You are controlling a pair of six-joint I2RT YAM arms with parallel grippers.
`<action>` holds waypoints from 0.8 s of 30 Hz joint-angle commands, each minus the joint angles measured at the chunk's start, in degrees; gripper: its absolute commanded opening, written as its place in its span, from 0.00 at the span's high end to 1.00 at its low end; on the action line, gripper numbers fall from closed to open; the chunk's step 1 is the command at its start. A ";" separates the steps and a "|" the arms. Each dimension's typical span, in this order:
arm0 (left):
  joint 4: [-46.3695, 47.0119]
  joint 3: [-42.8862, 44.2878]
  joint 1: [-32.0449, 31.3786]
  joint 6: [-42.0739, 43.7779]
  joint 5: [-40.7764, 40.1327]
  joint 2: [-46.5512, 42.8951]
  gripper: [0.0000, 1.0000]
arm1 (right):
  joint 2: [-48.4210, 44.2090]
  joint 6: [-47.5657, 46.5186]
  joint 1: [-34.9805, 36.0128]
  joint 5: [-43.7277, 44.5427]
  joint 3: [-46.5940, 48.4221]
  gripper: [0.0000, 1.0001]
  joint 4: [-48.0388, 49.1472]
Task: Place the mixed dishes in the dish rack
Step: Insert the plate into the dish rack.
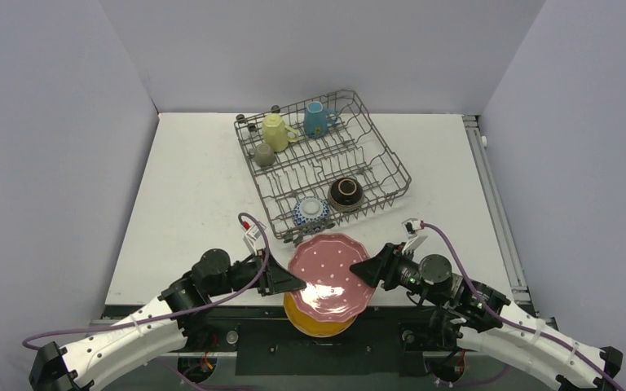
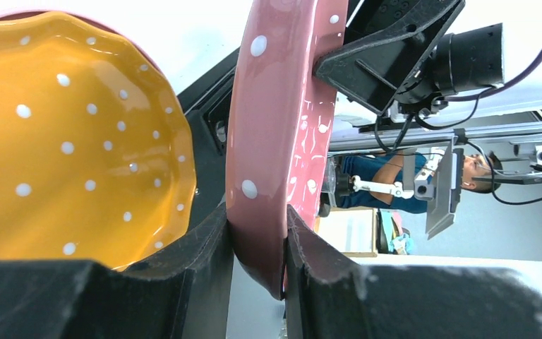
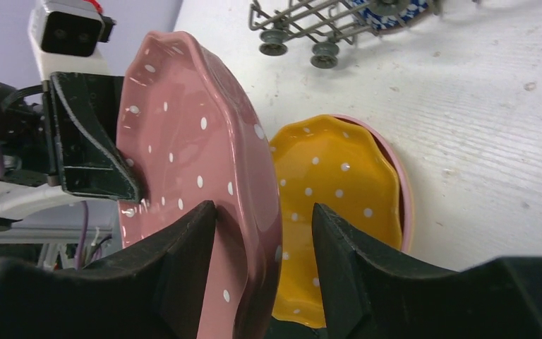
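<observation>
The pink white-dotted scalloped plate [image 1: 330,273] is held tilted above the table's near edge. My left gripper [image 1: 297,283] is shut on its left rim; in the left wrist view both fingers press that rim [image 2: 256,215]. My right gripper [image 1: 359,270] stands open astride the opposite rim [image 3: 265,208], one finger against the plate's face and the other clear of it. Below lies an orange dotted plate [image 1: 318,326], stacked on another pink-rimmed plate [image 3: 404,191]. The grey wire dish rack [image 1: 318,167] holds a pale-yellow mug [image 1: 275,130], a light-blue mug [image 1: 316,120] and a small olive mug [image 1: 264,155].
A dark-brown bowl [image 1: 346,193] and a blue-white patterned bowl [image 1: 310,211] sit in the rack's near corner, just beyond the lifted plate. The rack stands at an angle on small wheels [image 3: 317,55]. White walls enclose the table on the left, back and right.
</observation>
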 commanded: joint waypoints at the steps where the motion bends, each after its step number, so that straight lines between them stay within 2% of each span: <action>1: 16.21 2.09 0.35 -2.89 3.04 -1.84 1.00 | -1.13 0.45 -1.39 -5.56 -1.17 0.51 8.62; 8: 18.52 1.76 0.35 -3.43 3.97 -1.47 1.00 | -1.69 3.85 -5.43 -16.05 -4.94 0.56 18.91; 12: 19.18 1.73 0.35 -3.44 4.39 -1.10 1.00 | -1.93 4.49 -6.92 -17.91 -5.09 0.60 19.87; 18: 19.66 1.82 0.31 -3.27 4.65 -0.38 1.00 | -0.75 4.68 -6.97 -18.98 -5.21 0.76 21.08; 22: 19.22 2.17 0.35 -3.03 5.06 -0.16 1.00 | -0.06 4.66 -7.04 -19.47 -5.28 0.96 22.15; 24: 18.15 2.51 0.40 -2.69 5.00 -0.06 1.00 | 0.15 4.33 -7.04 -19.38 -5.03 1.00 21.99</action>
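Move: The left gripper holds the pink plate by its left rim, plate middle about 6 cm to its right and 2 cm ahead; the dish rack's middle lies some 32 cm ahead, 4 cm right and 10 cm lower. From the right gripper, half open around the right rim, that plate middle is about 5 cm left and 2 cm back. The yellow plate lies 7 cm left of the right gripper, 2 cm back, 13 cm below; the blue-white bowl 16 cm ahead, 9 cm left, 8 cm below. Raise the right gripper about 4 cm and slide it 2 cm left, farther over the pink plate's right rim, tipping its fingertips up some 15 degrees towards level; then close its fingers to pinch the rim. Keep the left gripper's hold on the opposite rim, easing it up about 2 cm with a slight roll. ##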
